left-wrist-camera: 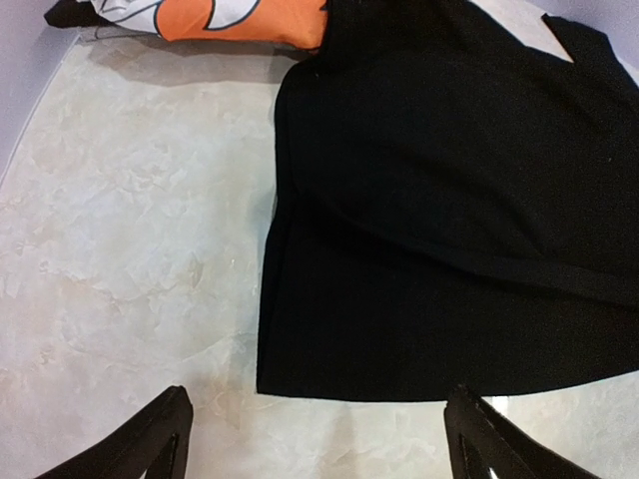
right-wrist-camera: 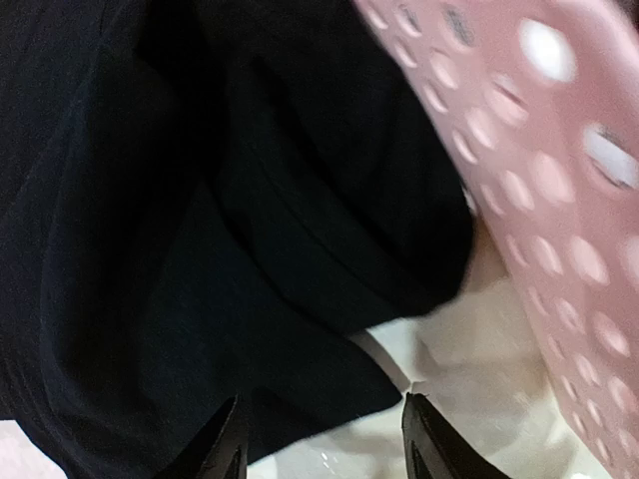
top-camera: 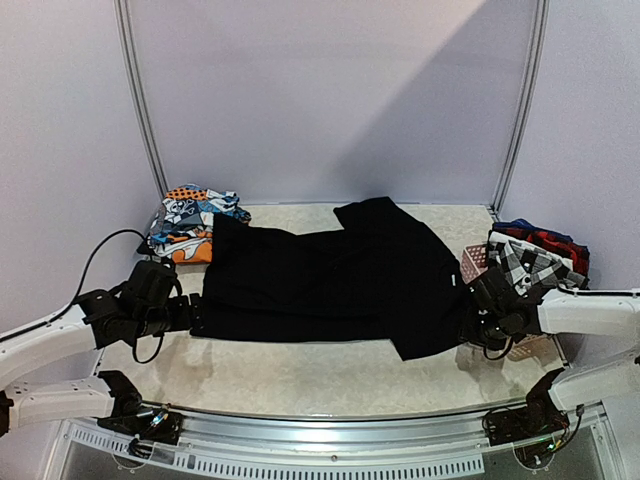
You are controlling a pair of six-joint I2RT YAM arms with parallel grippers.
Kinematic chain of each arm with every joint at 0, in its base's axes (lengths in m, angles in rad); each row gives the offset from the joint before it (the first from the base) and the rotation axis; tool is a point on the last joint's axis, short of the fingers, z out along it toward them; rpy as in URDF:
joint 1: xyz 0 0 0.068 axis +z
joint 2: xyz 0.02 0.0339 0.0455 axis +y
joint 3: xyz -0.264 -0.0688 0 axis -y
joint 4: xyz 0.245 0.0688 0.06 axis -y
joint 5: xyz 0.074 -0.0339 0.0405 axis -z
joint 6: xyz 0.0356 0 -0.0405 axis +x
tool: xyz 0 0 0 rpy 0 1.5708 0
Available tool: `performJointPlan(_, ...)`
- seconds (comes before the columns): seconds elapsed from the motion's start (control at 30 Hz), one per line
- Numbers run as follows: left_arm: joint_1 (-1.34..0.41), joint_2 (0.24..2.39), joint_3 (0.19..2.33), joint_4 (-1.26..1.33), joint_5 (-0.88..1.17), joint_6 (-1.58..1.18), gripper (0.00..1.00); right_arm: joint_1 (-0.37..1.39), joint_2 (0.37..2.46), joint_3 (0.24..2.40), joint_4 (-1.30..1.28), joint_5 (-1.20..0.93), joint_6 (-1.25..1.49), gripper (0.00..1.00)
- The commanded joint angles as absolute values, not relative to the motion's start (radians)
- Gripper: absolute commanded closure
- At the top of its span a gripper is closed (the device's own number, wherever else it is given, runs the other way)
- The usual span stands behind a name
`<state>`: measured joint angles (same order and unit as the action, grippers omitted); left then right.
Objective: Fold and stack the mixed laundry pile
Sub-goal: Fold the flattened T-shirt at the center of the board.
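Observation:
A large black garment (top-camera: pixel 330 280) lies spread across the middle of the table. My left gripper (top-camera: pixel 196 318) stands open at its left end. In the left wrist view that gripper (left-wrist-camera: pixel 319 444) has only bare tabletop between its fingers, and the black garment's corner (left-wrist-camera: pixel 300 369) lies just ahead of the tips. My right gripper (top-camera: pixel 468 320) is at the garment's right end. There the right gripper (right-wrist-camera: pixel 324 444) has its fingers apart astride a corner of the black cloth (right-wrist-camera: pixel 300 379), not pressed on it. Orange-blue-white printed pieces (top-camera: pixel 190 225) lie at the back left.
A pink perforated basket (right-wrist-camera: pixel 544 160) stands close to the right of my right gripper and shows again from above (top-camera: pixel 475 262). It holds a black-and-white checked garment (top-camera: pixel 530 260) and a red and navy plaid one (top-camera: pixel 545 237). The orange print (left-wrist-camera: pixel 230 20) lies beyond my left gripper.

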<state>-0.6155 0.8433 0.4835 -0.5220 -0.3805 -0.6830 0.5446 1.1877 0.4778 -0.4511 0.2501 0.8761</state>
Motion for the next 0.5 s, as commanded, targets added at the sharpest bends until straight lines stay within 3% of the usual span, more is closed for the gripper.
performJointPlan(0.0,-0.632,0.843,0.463,-0.506,-0.373,-0.686,0.11,0.535,1.249,0.466,-0.356,0.219,0.886,0.48)
performJointPlan(0.17,-0.632,0.824,0.459,-0.519,-0.372,-0.687,0.12,0.533,1.306,0.47,-0.344,0.219,0.881,0.56)
performJointPlan(0.33,-0.633,0.808,0.456,-0.524,-0.374,-0.689,0.12,0.533,1.284,0.469,-0.371,0.223,0.879,0.81)
performJointPlan(0.47,-0.633,0.812,0.455,-0.523,-0.376,-0.69,0.12,0.534,1.254,0.474,-0.402,0.218,0.876,0.91)
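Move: The black T-shirt's near right corner, by the sleeve, lies almost under the right gripper: about 1 cm ahead, 1 cm left and 1 cm below its finger point. The collar's white label is roughly 12 cm ahead and 4 cm left of that gripper, and the pink basket's middle some 12 cm ahead and 13 cm to its right. From the left gripper the same corner is about 66 cm to the right, 3 cm nearer the base and 9 cm lower. Ease the right gripper, its fingers pointing steeply down, forward about 1.5 cm while sinking about 1 cm and drifting slightly left, onto the cloth at the T-shirt's near right corner. Then hold it there and close the half-open fingers almost shut, pinching a fold of the black cloth between the tips beside the basket. ##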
